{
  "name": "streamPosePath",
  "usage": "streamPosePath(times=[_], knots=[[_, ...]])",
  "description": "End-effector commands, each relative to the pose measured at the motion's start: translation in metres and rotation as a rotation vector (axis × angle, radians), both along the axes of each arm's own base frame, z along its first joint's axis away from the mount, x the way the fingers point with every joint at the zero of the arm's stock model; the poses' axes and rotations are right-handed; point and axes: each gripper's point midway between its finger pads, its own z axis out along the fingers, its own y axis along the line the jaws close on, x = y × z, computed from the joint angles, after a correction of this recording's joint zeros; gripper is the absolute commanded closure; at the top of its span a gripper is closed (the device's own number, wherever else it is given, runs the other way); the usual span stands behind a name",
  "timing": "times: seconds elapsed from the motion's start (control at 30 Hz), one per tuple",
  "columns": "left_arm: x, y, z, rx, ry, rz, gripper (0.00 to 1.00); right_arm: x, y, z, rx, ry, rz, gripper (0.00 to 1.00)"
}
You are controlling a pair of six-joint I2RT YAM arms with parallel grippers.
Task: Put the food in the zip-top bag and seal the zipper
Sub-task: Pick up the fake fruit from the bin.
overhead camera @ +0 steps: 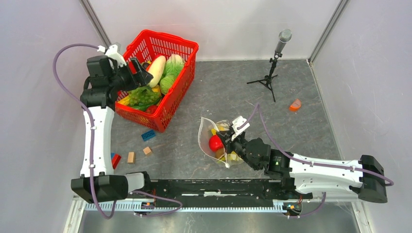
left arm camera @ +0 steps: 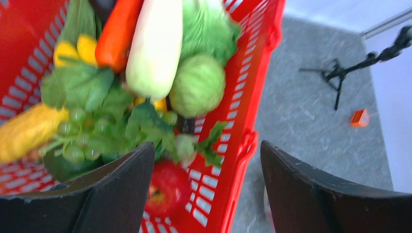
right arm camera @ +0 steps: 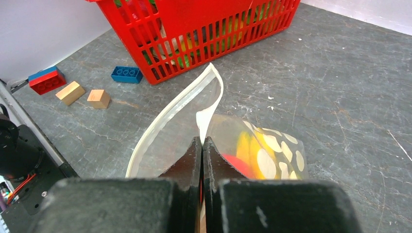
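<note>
The zip-top bag lies mid-table with red and yellow food inside, its mouth gaping. My right gripper is shut on the bag's upper edge beside the whitish zipper, which curves up and away from the table. More food fills the red basket: a white radish, a cabbage, green grapes, a carrot and a red apple. My left gripper hangs open over the basket's left side, near the white radish, holding nothing.
A blue brick, two wooden cubes and a red-and-blue brick lie in front of the basket. A microphone on a tripod stands at the back, with a small orange piece to its right.
</note>
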Motion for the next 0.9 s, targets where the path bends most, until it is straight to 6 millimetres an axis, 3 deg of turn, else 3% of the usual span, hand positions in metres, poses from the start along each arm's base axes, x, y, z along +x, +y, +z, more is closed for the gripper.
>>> streamPosePath(times=[0.0,0.33,0.6,0.73,0.87], knots=[[-0.027,0.011,-0.068,0.061,0.282,0.027,0.17,-0.003,0.007,0.01,0.048,-0.002,0.03,0.99],[-0.041,0.016,-0.121,0.161,0.494,-0.017,0.2,-0.004,0.005,0.005,0.038,0.003,0.037,0.99],[-0.041,0.001,-0.148,0.214,0.593,-0.102,0.16,-0.005,0.007,0.005,0.034,0.001,0.046,0.99],[-0.035,0.009,-0.167,0.249,0.653,-0.054,0.16,-0.005,0.008,0.004,0.031,0.003,0.049,0.99],[-0.041,0.014,-0.175,0.273,0.69,-0.05,0.16,-0.005,0.008,0.003,0.026,0.005,0.048,0.99]])
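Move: The red tomato lies in the basket's near corner, about 23 cm below the open left hand and 3 cm back, a centimetre to its right. Around it, counted from that hand, the green grapes are some 2 cm ahead and 4 cm left, and the round cabbage about 6 cm ahead and 7 cm right; both roughly 20 cm below. From the right hand, the tomato is some 28 cm left, 16 cm ahead and 12 cm lower. Downward, the left hand sinks about 17 cm into the basket's near corner towards the red tomato and the leaves over it, easing slightly back at first. Its wrist tips the fingers some 35 degrees more steeply down and rolls a little, the fingers staying wide open. The right hand keeps its pinch on the bag's rim. ##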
